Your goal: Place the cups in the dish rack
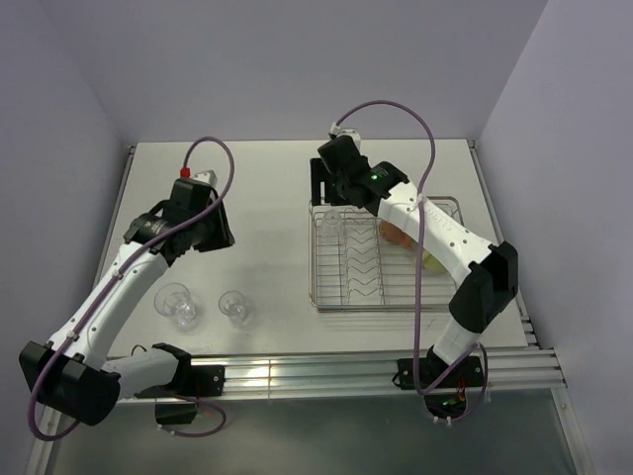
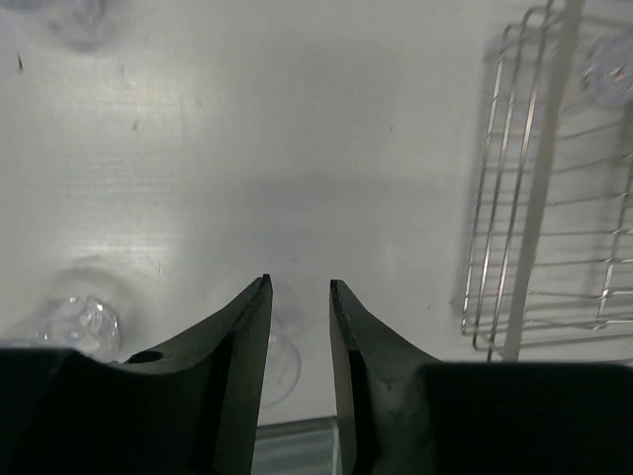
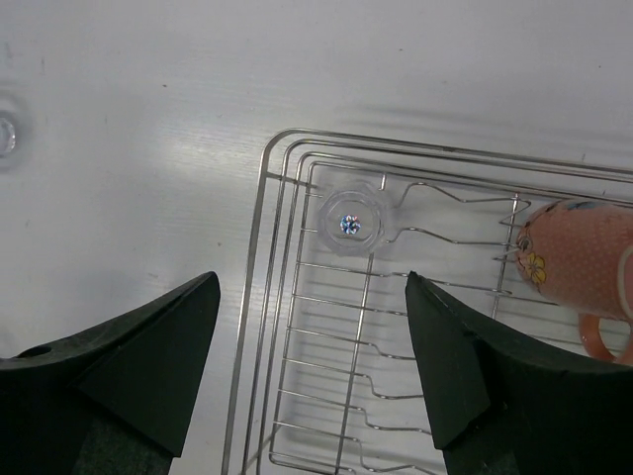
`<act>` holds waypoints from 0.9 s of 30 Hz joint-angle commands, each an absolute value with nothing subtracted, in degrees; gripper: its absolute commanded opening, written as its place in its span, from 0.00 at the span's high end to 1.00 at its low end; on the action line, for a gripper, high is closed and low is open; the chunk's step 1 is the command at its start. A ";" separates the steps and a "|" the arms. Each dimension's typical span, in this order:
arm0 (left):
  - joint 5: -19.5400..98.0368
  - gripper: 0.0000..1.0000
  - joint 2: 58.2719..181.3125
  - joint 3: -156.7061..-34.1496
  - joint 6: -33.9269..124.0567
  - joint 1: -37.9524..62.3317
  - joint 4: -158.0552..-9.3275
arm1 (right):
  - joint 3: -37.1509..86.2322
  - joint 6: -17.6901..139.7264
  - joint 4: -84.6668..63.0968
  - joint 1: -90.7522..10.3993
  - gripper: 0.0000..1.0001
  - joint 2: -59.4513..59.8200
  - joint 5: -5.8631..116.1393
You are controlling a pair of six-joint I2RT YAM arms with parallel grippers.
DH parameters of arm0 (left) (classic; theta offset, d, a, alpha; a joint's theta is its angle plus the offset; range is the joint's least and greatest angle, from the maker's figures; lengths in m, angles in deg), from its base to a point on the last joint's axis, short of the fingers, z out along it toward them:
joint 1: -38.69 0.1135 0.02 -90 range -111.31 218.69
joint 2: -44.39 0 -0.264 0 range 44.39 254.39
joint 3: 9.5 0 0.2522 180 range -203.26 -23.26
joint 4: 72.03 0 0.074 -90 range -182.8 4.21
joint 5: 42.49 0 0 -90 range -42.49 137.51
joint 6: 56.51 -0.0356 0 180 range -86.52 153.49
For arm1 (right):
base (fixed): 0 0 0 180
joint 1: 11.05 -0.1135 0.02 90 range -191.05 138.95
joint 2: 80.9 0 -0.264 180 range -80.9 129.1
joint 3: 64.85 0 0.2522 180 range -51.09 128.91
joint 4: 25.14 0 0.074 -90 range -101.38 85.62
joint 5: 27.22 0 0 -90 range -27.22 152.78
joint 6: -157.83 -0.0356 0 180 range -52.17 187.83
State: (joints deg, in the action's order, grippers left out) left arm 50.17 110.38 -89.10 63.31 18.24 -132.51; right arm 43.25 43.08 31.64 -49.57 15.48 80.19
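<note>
The dish rack (image 1: 376, 308) stands at the table's right. It holds a clear tumbler (image 1: 331, 223) in its far left corner, a pink mug (image 1: 398, 235) and a yellow-green mug (image 1: 432, 262). My right gripper (image 1: 331, 193) hangs open above that corner. In the right wrist view the tumbler (image 3: 353, 223) lies ahead of the gripper (image 3: 312, 282), with the pink mug (image 3: 584, 272) to the right. Two clear tumblers (image 1: 178, 304) (image 1: 233, 307) stand on the table at the near left. My left gripper (image 2: 299, 287) is open and empty above the table, one tumbler (image 2: 277, 361) showing below it.
The second loose tumbler (image 2: 84, 322) shows at the lower left of the left wrist view, and the rack's edge (image 2: 482, 228) at its right. Walls close in the table at the back and both sides. A metal rail (image 1: 297, 371) runs along the near edge.
</note>
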 commanded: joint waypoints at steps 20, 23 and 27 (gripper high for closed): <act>59.28 0.62 100.64 -70.37 78.83 6.43 -146.71 | 36.71 44.81 26.59 -52.00 0.16 9.81 76.76; 60.08 0.61 101.95 -70.89 79.54 6.43 -147.32 | 36.36 44.98 25.89 -51.92 0.16 9.81 76.14; 59.46 0.61 103.71 -72.29 78.93 6.43 -146.53 | 35.74 45.42 25.10 -52.01 0.16 10.16 75.61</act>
State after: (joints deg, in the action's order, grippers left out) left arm 58.41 102.69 -70.17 77.87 6.61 -147.73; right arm 36.52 44.37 27.86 -51.56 12.20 75.88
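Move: The near glass stands about 12 cm back towards the base from the left hand, some 3 cm to its right and roughly 16 cm below. The big glass is about 13 cm to the left of the near glass and level with it. The far glass is some 7 cm ahead of the left hand and 6 cm to its left. From the right hand, above the rack's far left corner, the near glass lies about 21 cm back and 25 cm left. The left hand heads for the near glass without reaching a grip, swinging back towards the base about 13 cm and sinking some 11 cm, ending close by the glass's left side. On the way the wrist tips the fingers more steeply down by over 20 degrees, the gap staying part open. The empty right hand eases back a couple of centimetres near the rack's corner, still wide open. ##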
